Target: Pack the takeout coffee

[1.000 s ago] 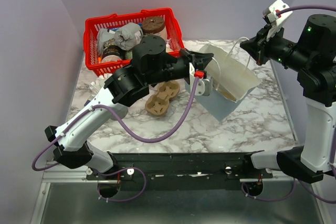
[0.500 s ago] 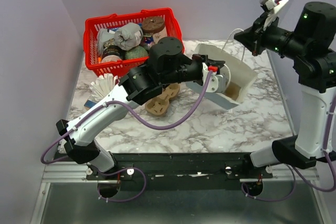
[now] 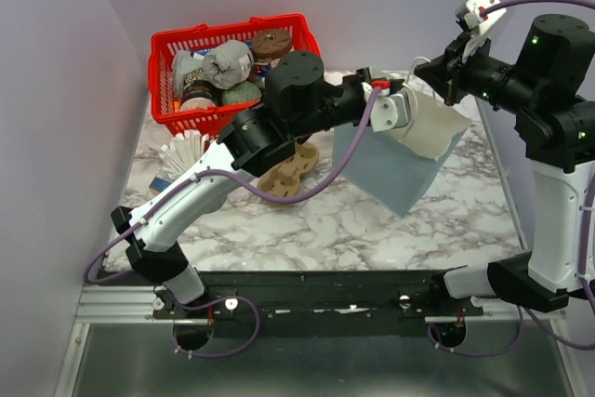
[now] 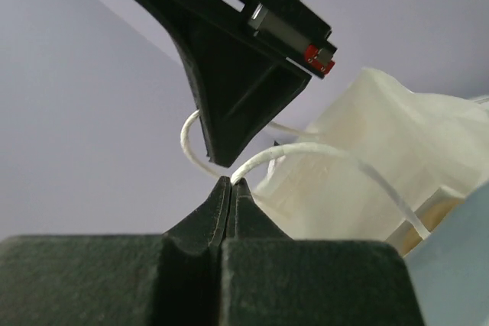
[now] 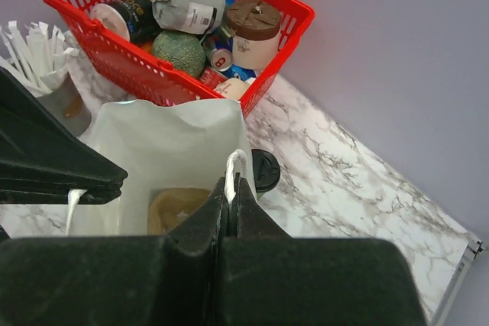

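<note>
A white paper bag (image 3: 400,160) with a blue side hangs above the marble table, held by its cord handles between both grippers. My left gripper (image 4: 231,181) is shut on one white cord handle, and in the top view it (image 3: 409,92) is at the bag's upper left. My right gripper (image 5: 233,181) is shut on the other handle loop, at the bag's upper right (image 3: 439,70). The takeout coffee (image 5: 265,169) stands on the table just behind the bag. Only its black lid shows. In the top view it is hidden. Something tan (image 5: 179,211) lies at the bag's bottom.
A red basket (image 3: 165,44) full of groceries stands at the back left. A grey metal cup of white stirrers (image 5: 61,101) stands in front of it. A brown cardboard cup carrier (image 3: 288,174) lies under the left arm. Purple walls close in left, back and right.
Both grippers have kept the bag up and drawn together at the back. The bag has gone from hanging tilted with its mouth showing to hanging with its blue side toward the top camera.
</note>
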### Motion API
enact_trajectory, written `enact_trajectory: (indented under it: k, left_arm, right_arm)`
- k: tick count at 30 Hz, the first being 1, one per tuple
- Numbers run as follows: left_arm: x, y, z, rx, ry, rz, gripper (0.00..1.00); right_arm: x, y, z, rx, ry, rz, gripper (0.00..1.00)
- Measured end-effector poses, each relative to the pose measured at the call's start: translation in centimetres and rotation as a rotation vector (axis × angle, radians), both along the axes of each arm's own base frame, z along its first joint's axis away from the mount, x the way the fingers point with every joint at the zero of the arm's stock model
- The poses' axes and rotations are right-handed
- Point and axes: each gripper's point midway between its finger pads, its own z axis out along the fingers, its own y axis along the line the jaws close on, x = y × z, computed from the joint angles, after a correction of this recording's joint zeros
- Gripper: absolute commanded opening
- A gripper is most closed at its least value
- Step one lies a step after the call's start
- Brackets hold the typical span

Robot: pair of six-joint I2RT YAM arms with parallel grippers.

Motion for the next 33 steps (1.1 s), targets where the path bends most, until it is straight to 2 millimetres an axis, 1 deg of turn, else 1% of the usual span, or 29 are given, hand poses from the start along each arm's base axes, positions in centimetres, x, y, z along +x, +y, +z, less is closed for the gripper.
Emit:
enact_trajectory:
  k: [1,3,4,9,11,13,15,17,22,27,28,29,30,31,32,33]
  left_arm:
    - [0.2,0.1,0.0,-0.012,0.0,0.01,0.0]
    - [0.3,0.6,-1.5,0.01,0.01,0.028,0.0]
    - [0.3,0.7,-2.5,0.027,0.024,0.032,0.0]
    - [0.7,0.0,-6.9,0.095,0.083,0.033,0.0]
    - [0.8,-0.2,-8.9,0.127,0.108,0.034,0.0]
    - [0.9,-0.2,-10.0,0.144,0.126,0.035,0.01]
    - [0.9,-0.2,-10.5,0.151,0.135,0.035,0.01]
    - [0.8,0.0,-10.7,0.152,0.139,0.036,0.01]
    - [0.5,0.4,-10.4,0.141,0.133,0.036,0.02]
    - [0.5,0.3,-9.9,0.127,0.124,0.036,0.02]
    - [0.6,0.3,-9.9,0.127,0.124,0.036,0.14]
    - [0.6,0.3,-9.9,0.126,0.123,0.036,0.33]
    - [0.6,0.3,-10.0,0.125,0.12,0.036,0.54]
    - [0.6,0.3,-10.1,0.128,0.114,0.036,0.89]
    - [0.6,0.4,-10.3,0.128,0.123,0.038,0.99]
    - [0.6,0.4,-10.7,0.135,0.13,0.041,0.99]
  right_arm:
    - [0.3,-0.1,-0.3,-0.007,-0.002,-0.007,0.0]
    - [0.5,-0.4,-1.8,-0.028,0.023,-0.031,0.0]
    - [0.6,-0.5,-2.4,-0.038,0.036,-0.036,0.01]
    - [1.3,-0.8,-3.9,-0.073,0.061,-0.047,0.01]
    - [1.4,-0.9,-5.2,-0.096,0.085,-0.051,0.01]
    - [1.6,-1.0,-6.6,-0.115,0.118,-0.053,0.01]
    - [1.7,-1.0,-8.0,-0.133,0.153,-0.052,0.01]
    - [1.8,-1.1,-9.0,-0.147,0.177,-0.052,0.01]
    - [1.9,-1.2,-9.2,-0.156,0.178,-0.053,0.01]
    - [2.0,-1.3,-9.2,-0.161,0.175,-0.057,0.01]
    - [2.0,-1.3,-9.2,-0.164,0.173,-0.058,0.02]
    - [2.0,-1.4,-9.2,-0.165,0.173,-0.059,0.08]
    - [2.0,-1.4,-9.3,-0.168,0.174,-0.06,0.2]
    - [2.1,-1.4,-9.6,-0.174,0.179,-0.06,0.61]
    - [2.1,-1.4,-9.9,-0.175,0.187,-0.062,0.76]
    - [2.2,-1.5,-10.5,-0.184,0.198,-0.063,0.85]
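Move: Both grippers already hold the bag by its handles, the bag hanging open between them. Its landing spot on the table lies about 45 cm below each: 3 cm right of the left gripper, level in reach; 5 cm left and 4 cm back of the right. From the left gripper, the spare coffee cup stands some 16 cm ahead and 3 cm left, the empty cup carrier 6 cm ahead and 18 cm left, both down on the table. Lower both grippers together, roughly 10 cm nearly straight down towards the table, keeping the handles pinched and letting the fingers tip down some 10 to 15 degrees as they sink; the right one eases a couple of centimetres forward too. Hold there briefly, then part both pairs of fingers around the handles, the left wider, and sink another centimetre. ##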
